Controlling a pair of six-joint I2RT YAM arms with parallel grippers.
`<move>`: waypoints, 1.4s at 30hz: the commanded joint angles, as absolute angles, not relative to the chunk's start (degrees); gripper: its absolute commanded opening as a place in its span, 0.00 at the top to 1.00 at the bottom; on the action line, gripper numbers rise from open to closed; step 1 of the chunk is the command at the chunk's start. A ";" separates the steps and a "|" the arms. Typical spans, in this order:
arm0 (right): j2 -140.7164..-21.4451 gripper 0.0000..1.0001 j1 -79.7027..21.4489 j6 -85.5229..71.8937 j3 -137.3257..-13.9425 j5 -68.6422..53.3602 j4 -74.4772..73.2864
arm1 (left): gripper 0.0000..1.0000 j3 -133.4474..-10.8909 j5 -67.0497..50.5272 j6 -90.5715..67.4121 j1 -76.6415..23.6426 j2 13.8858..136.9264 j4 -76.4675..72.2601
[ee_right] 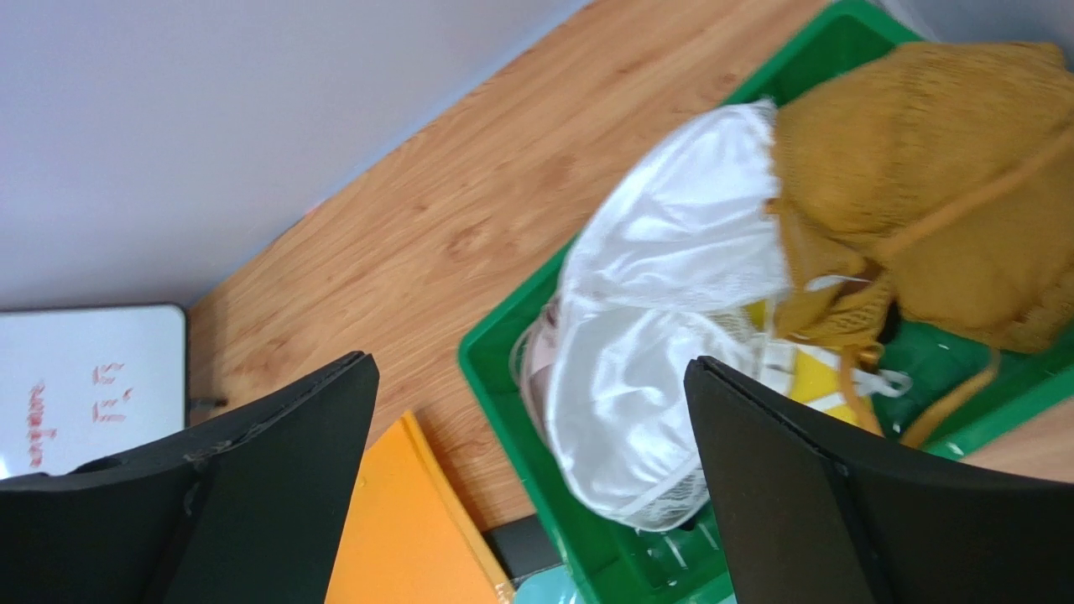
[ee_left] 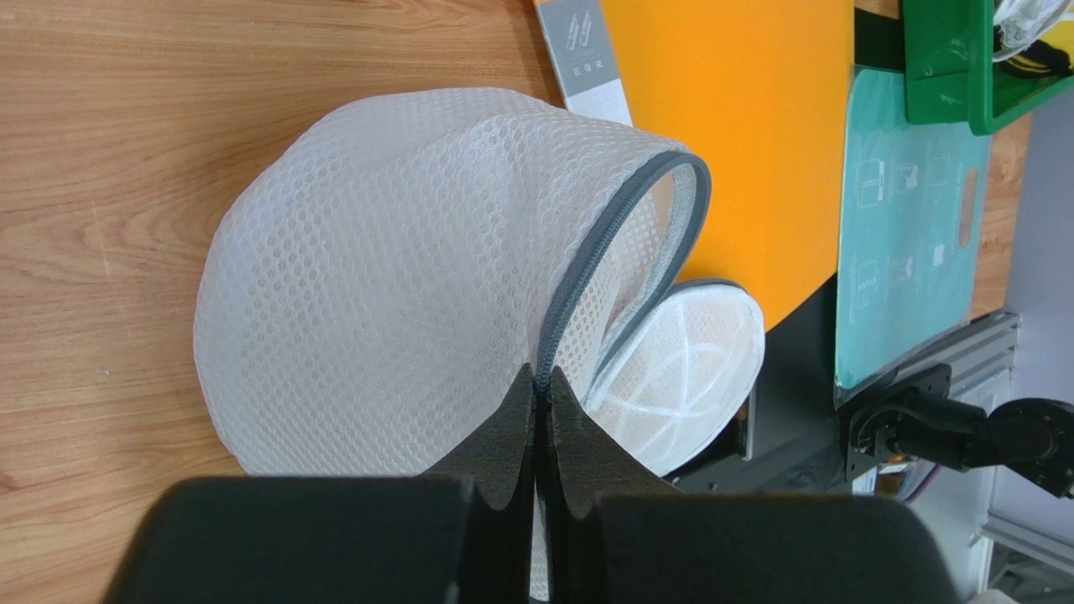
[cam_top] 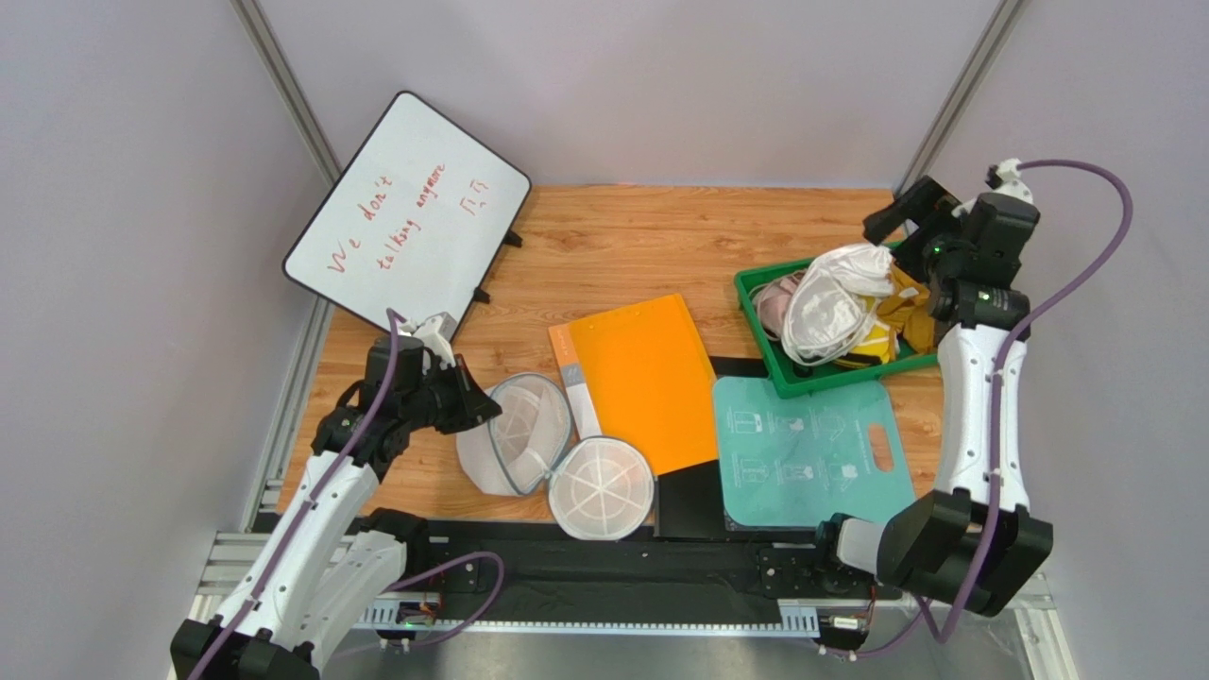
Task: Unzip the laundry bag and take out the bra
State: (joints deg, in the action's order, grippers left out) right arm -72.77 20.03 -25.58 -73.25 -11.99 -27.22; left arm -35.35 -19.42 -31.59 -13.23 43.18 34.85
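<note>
The white mesh laundry bag (cam_top: pixel 514 432) lies unzipped at the front left of the table, with its round lid (cam_top: pixel 602 488) flopped open beside it. My left gripper (ee_left: pixel 542 378) is shut on the bag's grey zipper rim (ee_left: pixel 618 233). No garment shows through the mesh (ee_left: pixel 378 277). The mustard-brown bra (ee_right: pixel 933 189) lies in the right part of the green bin (ee_right: pixel 504 378), also seen from above (cam_top: pixel 908 319). Above the bin, my right gripper (ee_right: pixel 530 365) stands wide open and holds nothing; it is apart from the bra. From above, the right gripper (cam_top: pixel 915 234) hangs over the bin's far edge.
A white satin bra (ee_right: pixel 656 340) and a bright yellow garment (ee_right: pixel 819 384) share the bin. An orange folder (cam_top: pixel 646 376) and a teal mat (cam_top: pixel 809 454) lie between bag and bin. A whiteboard (cam_top: pixel 405 213) leans at the back left.
</note>
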 commanded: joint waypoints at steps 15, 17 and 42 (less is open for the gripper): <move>-70.57 0.10 -36.72 -26.45 -60.66 -6.94 -29.36 | 1.00 -35.68 -18.19 -31.20 -13.01 42.01 33.84; -70.75 0.12 -40.93 -28.12 -56.26 -6.59 -28.92 | 1.00 -35.68 -18.02 -31.20 -13.01 42.01 33.93; -81.65 0.49 -49.57 -31.82 -43.24 -14.58 -21.89 | 1.00 -36.04 -16.88 -31.29 -13.01 43.15 34.81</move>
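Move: The lid of the opened laundry bag is the right hand's goal, about 42 cm to its left, 28 cm back and 26 cm below. The bag body stands some 56 cm left and 20 cm back, the orange folder about 36 cm left and 11 cm back. The brown bra lies in the green bin, roughly 8 cm right, 3 cm ahead and 17 cm below. From the left hand the lid is about 16 cm right, 9 cm back and 12 cm lower. Sweeping fast to the left, then curving back and down, the empty right hand leaves the bin and travels over 30 cm left and some 23 cm both back and down, slowing beside the lid's right edge. It turns about 60 degrees counter-clockwise, tips its fingers down and narrows them from wide open to about half. The left hand keeps its pinch on the bag's zipper rim. ##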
